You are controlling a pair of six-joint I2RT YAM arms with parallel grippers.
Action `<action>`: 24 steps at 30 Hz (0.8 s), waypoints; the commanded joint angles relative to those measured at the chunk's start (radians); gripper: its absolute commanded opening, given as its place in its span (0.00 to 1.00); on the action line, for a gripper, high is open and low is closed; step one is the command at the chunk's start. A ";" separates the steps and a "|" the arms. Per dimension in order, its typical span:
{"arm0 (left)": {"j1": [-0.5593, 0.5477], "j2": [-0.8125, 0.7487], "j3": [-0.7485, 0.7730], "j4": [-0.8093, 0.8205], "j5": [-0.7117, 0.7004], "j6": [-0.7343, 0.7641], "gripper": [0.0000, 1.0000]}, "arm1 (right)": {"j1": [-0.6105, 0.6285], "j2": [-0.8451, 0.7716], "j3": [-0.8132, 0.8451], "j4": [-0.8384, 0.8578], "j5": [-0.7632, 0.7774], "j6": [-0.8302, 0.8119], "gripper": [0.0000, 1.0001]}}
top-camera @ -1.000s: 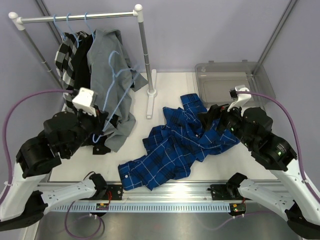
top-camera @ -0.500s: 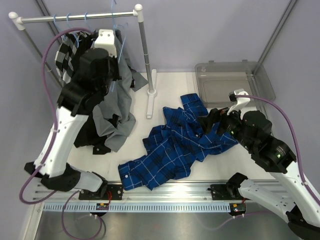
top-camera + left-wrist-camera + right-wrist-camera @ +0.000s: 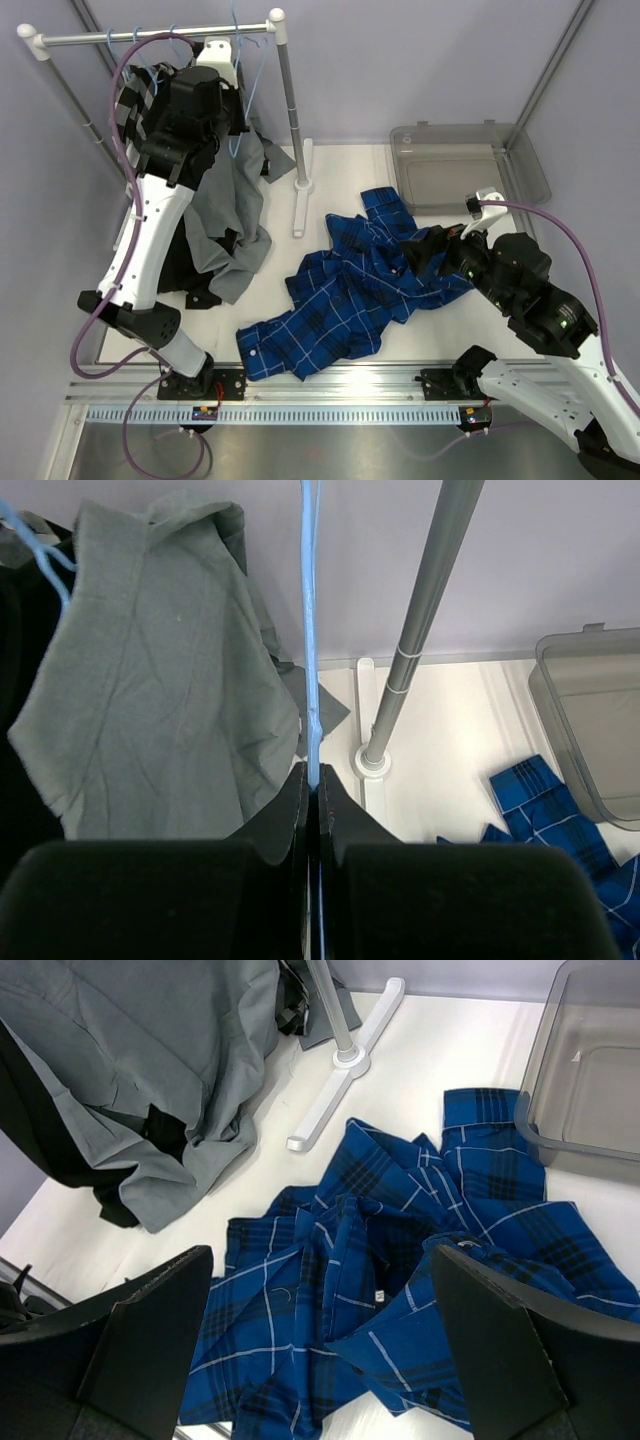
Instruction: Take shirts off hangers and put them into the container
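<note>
My left gripper (image 3: 313,780) is shut on the thin wire of a light-blue hanger (image 3: 311,630), held up high by the silver rail (image 3: 160,36); in the top view the gripper (image 3: 232,100) sits beside the bare hanger (image 3: 243,85). The grey shirt (image 3: 228,200) hangs below the rail, with the black shirt (image 3: 165,125) and the checked shirt (image 3: 128,110) behind it on other hangers (image 3: 140,45). The blue plaid shirt (image 3: 370,1260) lies crumpled on the table. My right gripper (image 3: 330,1330) hovers open over it, and the top view shows the gripper (image 3: 428,255) at the shirt's right side. The clear container (image 3: 465,165) stands at the back right.
The rail's upright post (image 3: 290,110) and its white foot (image 3: 300,190) stand between the hanging shirts and the plaid shirt. Grey fabric (image 3: 150,1050) drapes down to the table at the left. Purple walls close in the back and sides.
My left arm has moved back toward the rail, carrying the bare hanger with it. My right arm has barely moved, staying open.
</note>
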 commanded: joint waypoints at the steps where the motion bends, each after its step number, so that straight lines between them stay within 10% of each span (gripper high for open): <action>1: 0.007 0.015 -0.002 0.088 0.068 0.001 0.00 | 0.004 -0.008 -0.025 0.016 0.023 0.014 0.99; 12: 0.024 -0.014 -0.180 0.099 0.123 -0.085 0.02 | 0.005 0.001 -0.072 0.016 0.023 0.034 0.99; 20: 0.024 -0.141 -0.222 0.097 0.095 -0.067 0.98 | 0.005 0.117 -0.074 -0.062 0.097 0.075 1.00; 24: 0.024 -0.254 -0.271 0.092 0.088 -0.055 0.99 | 0.004 0.248 -0.048 -0.171 0.232 0.225 0.99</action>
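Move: The left gripper holds the empty blue hanger upright; the stretch of rail it is meant for lies about 6 cm ahead, 2 cm right and some 20 cm above. The right-hand post stands 7 cm ahead and 9 cm right, the grey shirt roughly 3 cm ahead, 8 cm left and 15 cm lower. The blue plaid shirt's middle is some 6 cm ahead, 11 cm left and 30 cm below the open right gripper, the container 30 cm ahead, 18 cm right. Lower the left gripper about 8 cm, drifting slightly forward and right, tipping its fingers down some 10 degrees to bring the hanger's hook down onto the rail; open wide to let go, then draw back and rise about 3 cm each. Meanwhile sink the open right gripper towards the blue shirt, easing forward late and tilting it down. ##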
